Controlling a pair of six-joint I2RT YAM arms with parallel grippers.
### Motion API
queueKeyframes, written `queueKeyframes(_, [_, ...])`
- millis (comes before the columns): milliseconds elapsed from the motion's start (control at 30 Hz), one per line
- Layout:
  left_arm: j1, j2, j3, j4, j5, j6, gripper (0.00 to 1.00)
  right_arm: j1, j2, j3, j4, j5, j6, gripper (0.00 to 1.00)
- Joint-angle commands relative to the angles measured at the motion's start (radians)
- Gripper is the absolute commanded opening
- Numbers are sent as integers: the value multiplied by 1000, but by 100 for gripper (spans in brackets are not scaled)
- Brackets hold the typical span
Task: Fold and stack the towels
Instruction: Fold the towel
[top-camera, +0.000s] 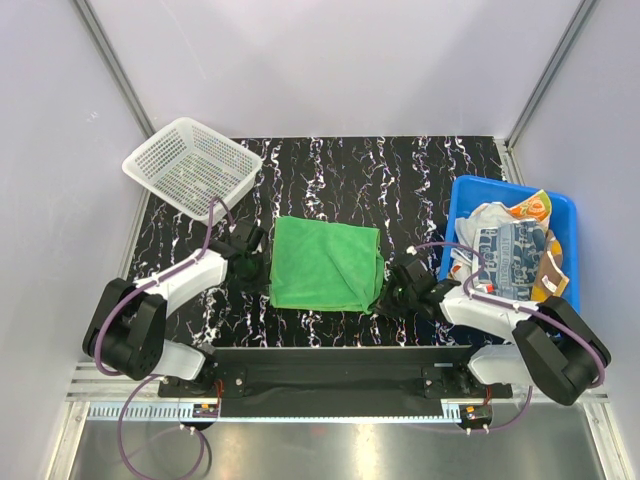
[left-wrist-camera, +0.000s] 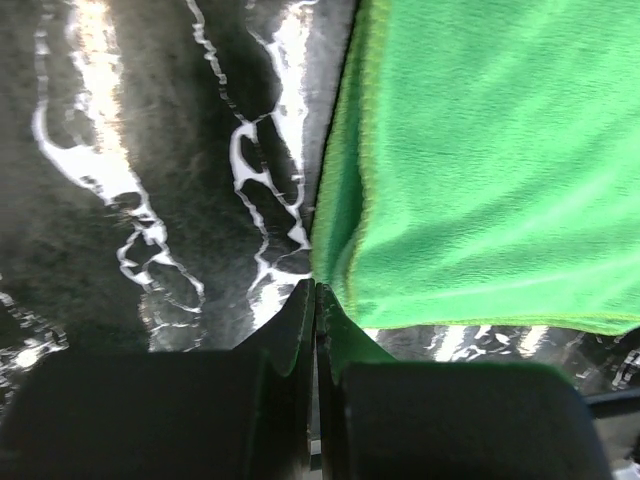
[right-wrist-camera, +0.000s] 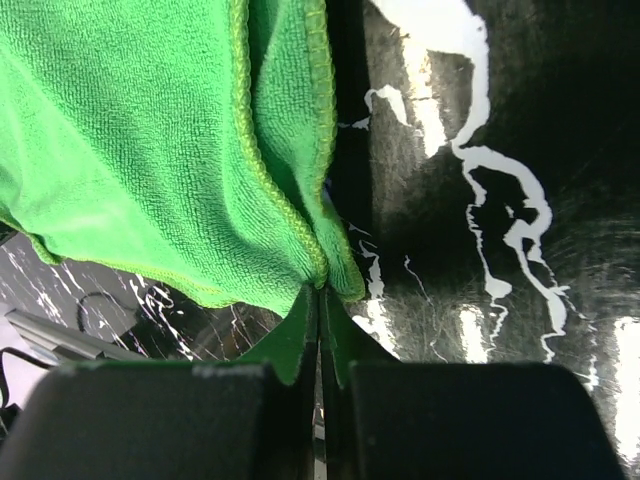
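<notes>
A plain green towel (top-camera: 325, 262) lies folded over on the black marbled table, between my two arms. My left gripper (top-camera: 266, 278) sits at the towel's left edge. In the left wrist view its jaws (left-wrist-camera: 316, 288) are pressed together with the towel's near corner (left-wrist-camera: 335, 270) at their tip. My right gripper (top-camera: 384, 290) is at the towel's right near corner. The right wrist view shows it (right-wrist-camera: 320, 290) shut on the doubled green hem (right-wrist-camera: 300, 245). More towels (top-camera: 505, 250), navy-patterned and orange-printed, lie crumpled in the blue tub.
The blue plastic tub (top-camera: 455, 215) stands at the right edge of the table, close behind my right arm. A white mesh basket (top-camera: 190, 165) sits tilted at the back left corner. Grey walls close in the table on three sides.
</notes>
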Motion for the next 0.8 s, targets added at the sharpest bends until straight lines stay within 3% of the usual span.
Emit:
queueKeyframes(0, [8,-7,62,-46,-93,30,0,9,-25,-24,-4,80,8,0])
queueKeyframes(167, [13,-19,98,-94,-141,50,0,10,-97,-25,-80,143,-7,0])
queueKeyframes(300, [13,-49,95,-71,-69,67,1,9,-150,-22,-87,137,-13,0])
queueKeyframes(467, [-33,-119,53,47,71,73,34,10,-113,-2,-64,100,-30,0])
queueKeyframes(533, [-38,-125,28,63,86,64,39,10,-105,-4,-47,92,-24,0])
queueKeyframes(767, [-50,-34,8,89,76,53,41,10,-108,-7,-39,95,-23,0])
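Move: The folded green towel's near left corner is at the left fingertips, about 1 cm nearer and to the right; the towel's middle lies some 7 cm ahead and 11 cm right of that hand, with the white basket about 23 cm ahead and 15 cm left. The right hand keeps the near right corner pinched at its tips; the towel's middle is about 8 cm ahead and 8 cm left, and the blue bin roughly 11 cm ahead and 27 cm right. The towel's near edge is drawn sideways: the left hand goes some 1.5 cm left, edging forward and up, while the right, still pinching its corner, goes about 1.5 cm right and rises slightly. The left fingers then open nearly halfway and let go, rising and swinging about 4 cm back to the right before dipping over the corner, astride it. ##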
